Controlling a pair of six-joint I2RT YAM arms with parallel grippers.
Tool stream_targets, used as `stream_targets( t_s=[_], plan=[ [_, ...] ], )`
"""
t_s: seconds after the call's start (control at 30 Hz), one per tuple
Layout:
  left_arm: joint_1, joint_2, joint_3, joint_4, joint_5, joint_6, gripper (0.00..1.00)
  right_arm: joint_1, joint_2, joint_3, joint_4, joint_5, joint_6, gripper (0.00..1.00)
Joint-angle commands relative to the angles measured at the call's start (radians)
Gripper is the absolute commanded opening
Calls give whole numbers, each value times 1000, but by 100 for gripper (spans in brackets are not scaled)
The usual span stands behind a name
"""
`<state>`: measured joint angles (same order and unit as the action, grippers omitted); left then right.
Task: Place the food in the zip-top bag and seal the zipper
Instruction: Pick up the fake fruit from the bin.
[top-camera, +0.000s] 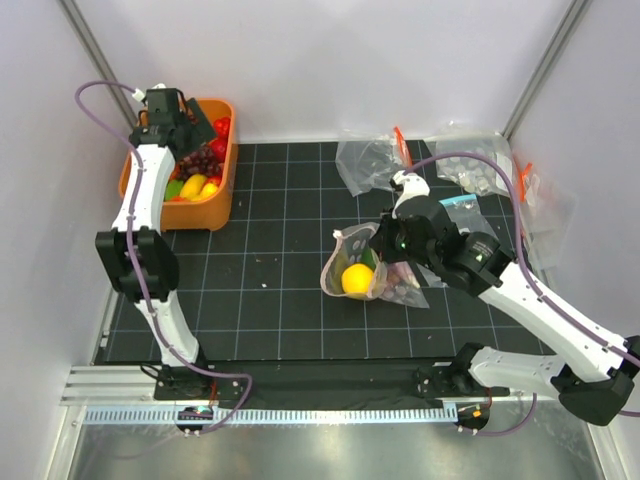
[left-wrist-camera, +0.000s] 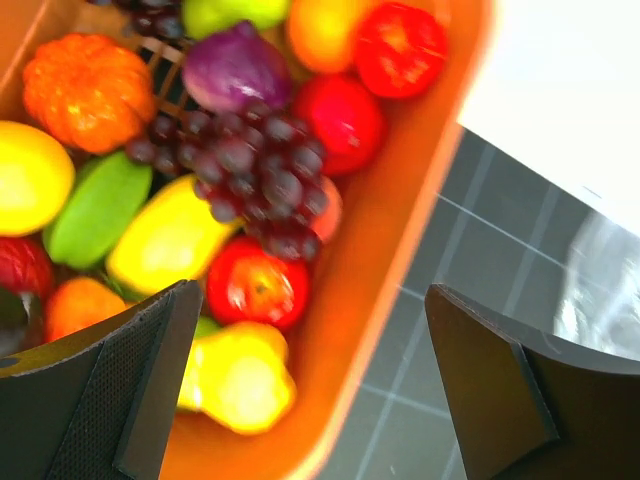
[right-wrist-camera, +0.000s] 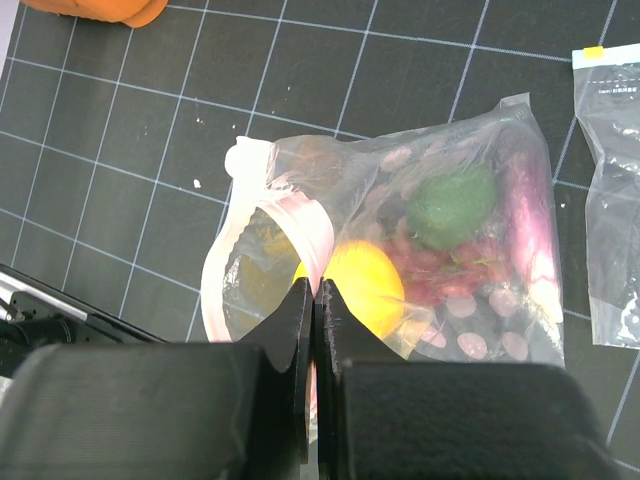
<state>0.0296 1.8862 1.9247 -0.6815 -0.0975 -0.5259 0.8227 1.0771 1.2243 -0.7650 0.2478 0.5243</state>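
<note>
The zip-top bag (top-camera: 378, 272) lies on the black grid mat in front of the right arm. Inside it I see a yellow lemon (right-wrist-camera: 368, 282), a green piece (right-wrist-camera: 452, 205), and red and pink food (right-wrist-camera: 450, 265). Its mouth gapes toward the left. My right gripper (right-wrist-camera: 314, 287) is shut on the pink zipper (right-wrist-camera: 300, 215) at the mouth's upper lip. More food fills the orange tub (left-wrist-camera: 400, 220) at the back left: grapes (left-wrist-camera: 250, 170), a red tomato (left-wrist-camera: 255, 285), a yellow pepper (left-wrist-camera: 235, 375). My left gripper (left-wrist-camera: 312, 300) hangs open over the tub's right rim and holds nothing.
Three other clear bags (top-camera: 370, 160) (top-camera: 475, 170) lie at the back right, and one with a light blue strip (right-wrist-camera: 610, 190) sits right of the held bag. A metal rail (top-camera: 300, 410) runs along the near edge. White walls enclose the mat.
</note>
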Motion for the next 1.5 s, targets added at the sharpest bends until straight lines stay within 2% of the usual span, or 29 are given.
stream_targets(
  t_s=[0.0, 0.13, 0.27, 0.53, 0.63, 0.77, 0.97, 1.17, 1.23, 1.27, 1.47],
  plan=[
    [42, 91, 97, -64, -24, -8, 100, -2, -32, 6, 39, -13, -21, 1],
    [72, 232, 212, -96, -22, 18, 100, -2, -36, -2, 38, -27, -21, 1],
    [73, 361, 352, -199, -22, 75, 100, -2, -32, -19, 49, -30, -18, 1],
    [70, 445, 358, -167, 38, 64, 100, -2, -17, -6, 53, -39, -15, 1],
    [70, 470, 367, -170, 94, 57, 80, -2, -13, -3, 52, -42, -12, 1],
    [72, 438, 324, -126, 162, 38, 44, -2, -14, -2, 49, -47, -7, 1],
    [76, 312, 263, -66, 186, 9, 11, -2, -22, -3, 47, -45, 0, 1],
    [76, 114, 88, 39, 209, -26, 0, -2, -16, -5, 53, -50, 5, 1],
    [76, 59, 36, 83, 220, -54, 0, -2, -13, -3, 55, -50, 5, 1],
    [76, -3, -46, 111, 232, -65, 0, -2, -13, -2, 55, -50, 8, 1],
    [76, -215, -292, 276, 258, -169, 0, -2, -11, 3, 66, -65, 14, 1]
  ],
)
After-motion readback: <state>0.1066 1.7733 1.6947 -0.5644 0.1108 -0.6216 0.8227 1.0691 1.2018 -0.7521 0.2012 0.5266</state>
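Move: The dark red grapes lie in the bin about 6 cm ahead of the left hand, 4 cm to its left and some 13 cm below. From the grapes, a tomato sits about 5 cm back and 2 cm right, a yellow mango 5 cm back and 3 cm left, a purple onion 5 cm farther out and 3 cm left, and a red apple 4 cm out and 4 cm right; all lie slightly lower. From the right hand the grapes are roughly 33 cm ahead, 46 cm left and 13 cm down. The left fingers pinch the near end of the dark red grape bunch: the open hand plunges about 12 cm into the bin, easing forward and left as it tips down, then closes while creeping right. Still gripping, it rises some 10 cm and draws back about 8 cm towards the base, rolling its left side down. ##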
